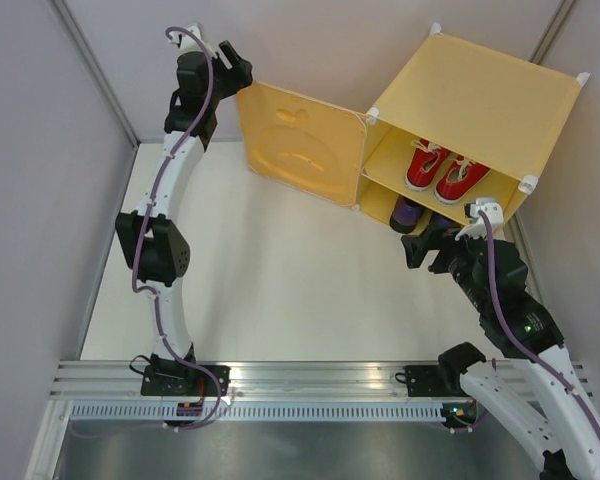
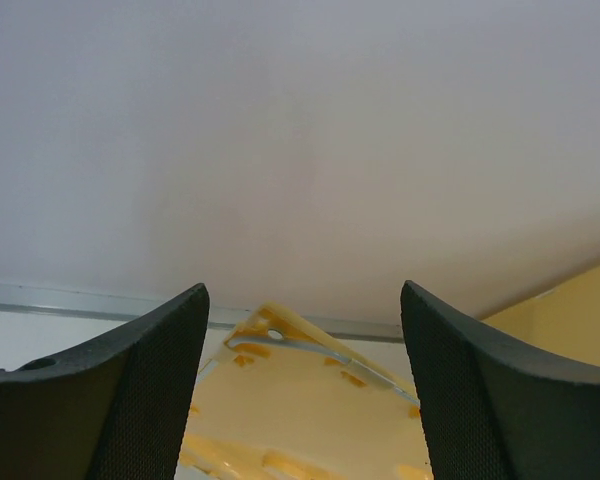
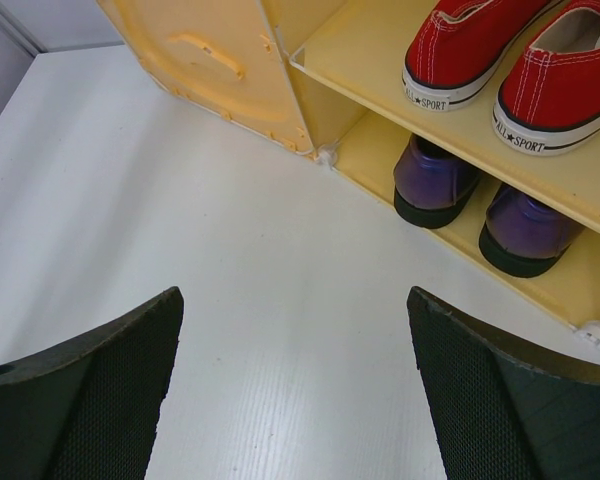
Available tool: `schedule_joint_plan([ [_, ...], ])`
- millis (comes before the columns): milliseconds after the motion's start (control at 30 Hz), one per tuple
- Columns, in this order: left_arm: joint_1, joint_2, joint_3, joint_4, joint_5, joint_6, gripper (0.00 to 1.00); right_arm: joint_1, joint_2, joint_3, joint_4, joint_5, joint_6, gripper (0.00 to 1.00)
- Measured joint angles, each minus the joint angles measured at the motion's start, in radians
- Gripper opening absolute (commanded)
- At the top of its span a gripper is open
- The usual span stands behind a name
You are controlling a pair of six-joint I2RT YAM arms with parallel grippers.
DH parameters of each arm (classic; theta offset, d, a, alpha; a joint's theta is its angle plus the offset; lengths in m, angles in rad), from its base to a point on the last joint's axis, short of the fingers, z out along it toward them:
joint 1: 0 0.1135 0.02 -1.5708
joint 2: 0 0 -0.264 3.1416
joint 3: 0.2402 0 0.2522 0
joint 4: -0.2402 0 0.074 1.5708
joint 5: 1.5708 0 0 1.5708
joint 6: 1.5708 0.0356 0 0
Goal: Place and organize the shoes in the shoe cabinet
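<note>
The shoe cabinet stands at the back right, a yellow-orange cube with its door swung open to the left. Two red sneakers sit side by side on its inner shelf, heels outward. Below them, two dark purple loafers rest on the cabinet floor. My right gripper hovers open just in front of the lower compartment, and nothing lies between its fingers. My left gripper is raised at the door's upper free corner. It is open, with that corner showing between the fingers, apart from both.
Grey walls close in the white table on the left, back and right. The open door stands across the back middle. A metal rail with both arm bases runs along the near edge.
</note>
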Motion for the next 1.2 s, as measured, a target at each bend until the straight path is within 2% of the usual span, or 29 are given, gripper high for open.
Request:
schedule_joint_plan([
  [367,0.003,-0.004,-0.002,-0.014,0.139,0.102,0.78,0.000,-0.036,-0.003,-0.002,0.008,0.008,0.95],
  [600,0.011,-0.100,-0.105,-0.034,0.164,0.126,0.78,0.000,-0.057,-0.003,-0.016,0.010,0.009,0.95],
  [1000,0.029,-0.419,-0.432,-0.097,0.198,0.114,0.78,0.000,-0.129,-0.003,-0.043,0.020,0.014,0.95],
  [1200,0.036,-0.632,-0.640,-0.111,0.236,0.071,0.79,0.000,-0.170,-0.003,-0.067,0.028,0.011,0.95],
])
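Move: The cabinet door, swung wide open, has its free top corner right at the left hand, about 2 cm back and some 3 cm below the point between the fingers. Its top hinge corner stands roughly 27 cm to the right and 10 cm back, and the red shoes on the upper shelf about 40 cm right, 18 cm back and 18 cm below. From the right hand that free corner is some 38 cm ahead, 40 cm left and 8 cm higher. The door's free edge is drawn back towards the robot by the left hand: first the hand slips not quite 2 cm right, then pulls back about 17 cm at a level height, gathering speed, fingers hooked over the top edge with their gap unchanged, the wrist turning some 10 degrees clockwise. The empty right hand eases about 3 cm back, a little right and up, clear of the cabinet. ##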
